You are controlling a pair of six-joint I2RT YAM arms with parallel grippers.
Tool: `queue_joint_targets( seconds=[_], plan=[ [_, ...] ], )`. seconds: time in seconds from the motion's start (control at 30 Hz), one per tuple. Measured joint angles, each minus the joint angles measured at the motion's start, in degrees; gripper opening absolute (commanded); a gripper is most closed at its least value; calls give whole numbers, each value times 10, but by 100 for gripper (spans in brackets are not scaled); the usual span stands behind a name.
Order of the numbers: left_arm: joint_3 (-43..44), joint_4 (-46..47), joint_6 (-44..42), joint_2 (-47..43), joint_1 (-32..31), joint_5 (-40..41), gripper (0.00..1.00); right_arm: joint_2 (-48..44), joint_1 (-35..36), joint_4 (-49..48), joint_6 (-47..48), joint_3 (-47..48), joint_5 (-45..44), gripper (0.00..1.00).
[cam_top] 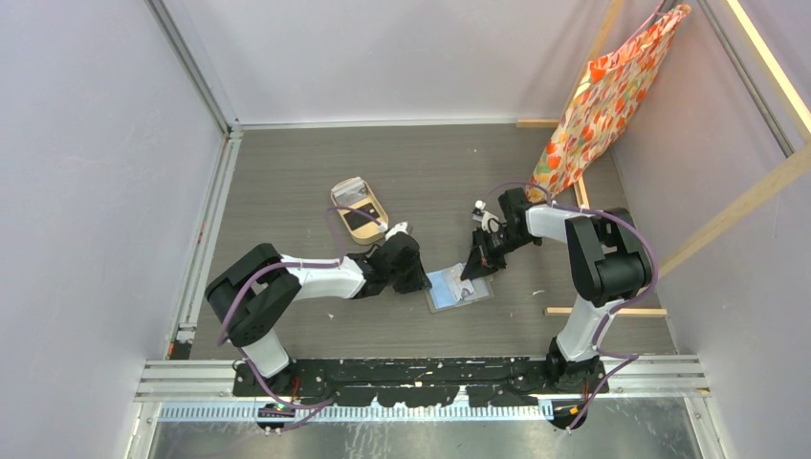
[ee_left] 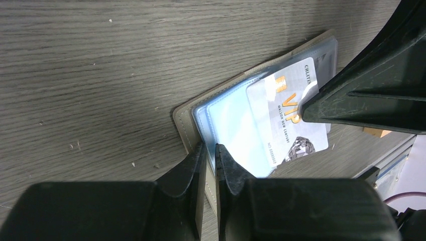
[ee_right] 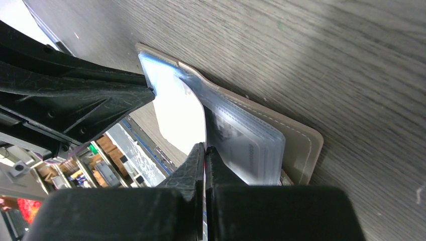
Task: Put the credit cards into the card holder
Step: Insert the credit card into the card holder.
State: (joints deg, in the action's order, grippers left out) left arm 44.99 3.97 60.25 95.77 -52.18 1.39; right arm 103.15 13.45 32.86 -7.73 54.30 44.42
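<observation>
The card holder (cam_top: 449,295) lies open on the table between both arms, its grey-brown cover (ee_left: 183,120) down and its clear-bluish sleeves (ee_left: 231,125) up. My left gripper (ee_left: 210,149) is shut on the near edge of a sleeve. A white credit card (ee_left: 286,118) with gold VIP lettering lies partly inside a sleeve. My right gripper (ee_right: 205,148) is shut on that card, seen edge-on beside the stacked sleeves (ee_right: 251,145). More credit cards, one black (cam_top: 362,221) and one pale (cam_top: 351,191), rest in the tan tray (cam_top: 337,203).
The tan oval tray sits behind my left arm. An orange patterned cloth (cam_top: 602,105) hangs at the back right from a wooden frame. A wooden strip (cam_top: 602,311) lies on the table by the right arm's base. Walls close in on both sides.
</observation>
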Motion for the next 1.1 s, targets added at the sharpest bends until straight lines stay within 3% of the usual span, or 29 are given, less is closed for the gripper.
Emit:
queue_joint_targets(
  seconds=[0.43, 0.8, 1.1],
  plan=[
    [0, 0, 0, 0, 0, -1, 14, -6, 8, -41, -31, -26, 15, 13],
    [-9, 22, 0, 0, -3, -6, 14, -17, 29, 5, 16, 0, -29, 38],
    [-11, 27, 0, 1, -4, -6, 14, -37, 63, 42, 64, 22, -79, 42]
  ],
)
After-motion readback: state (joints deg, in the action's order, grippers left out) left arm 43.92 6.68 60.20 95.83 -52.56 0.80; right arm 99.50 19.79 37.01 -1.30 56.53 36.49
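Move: The right hand already pinches the right long edge of the VIP credit card, whose middle lies about 2 cm to the hand's left and 1 cm back. The card holder's blue sleeve, where the card is going, is centred some 4 cm left, 2 cm back and 1 cm below, with the clear sleeve about 4 cm right and 2 cm back. The left fingertips keep to the holder's left edge, so the blue sleeve lies about 3 cm to their right and 1 cm back. Still pinching the card by its right edge, the right hand slides it about 1 cm left and a touch back, farther into the blue sleeve, while the left hand stays with nearly shut fingers on the holder's left edge. Still going left, the right fingers spread to roughly two fifths open and let go of the card, and then the hand eases slightly right and rises just under 1 cm, its wrist turning some 15 degrees, mostly counter-clockwise and tipping up, so the fingers end astride the card's free edge. ##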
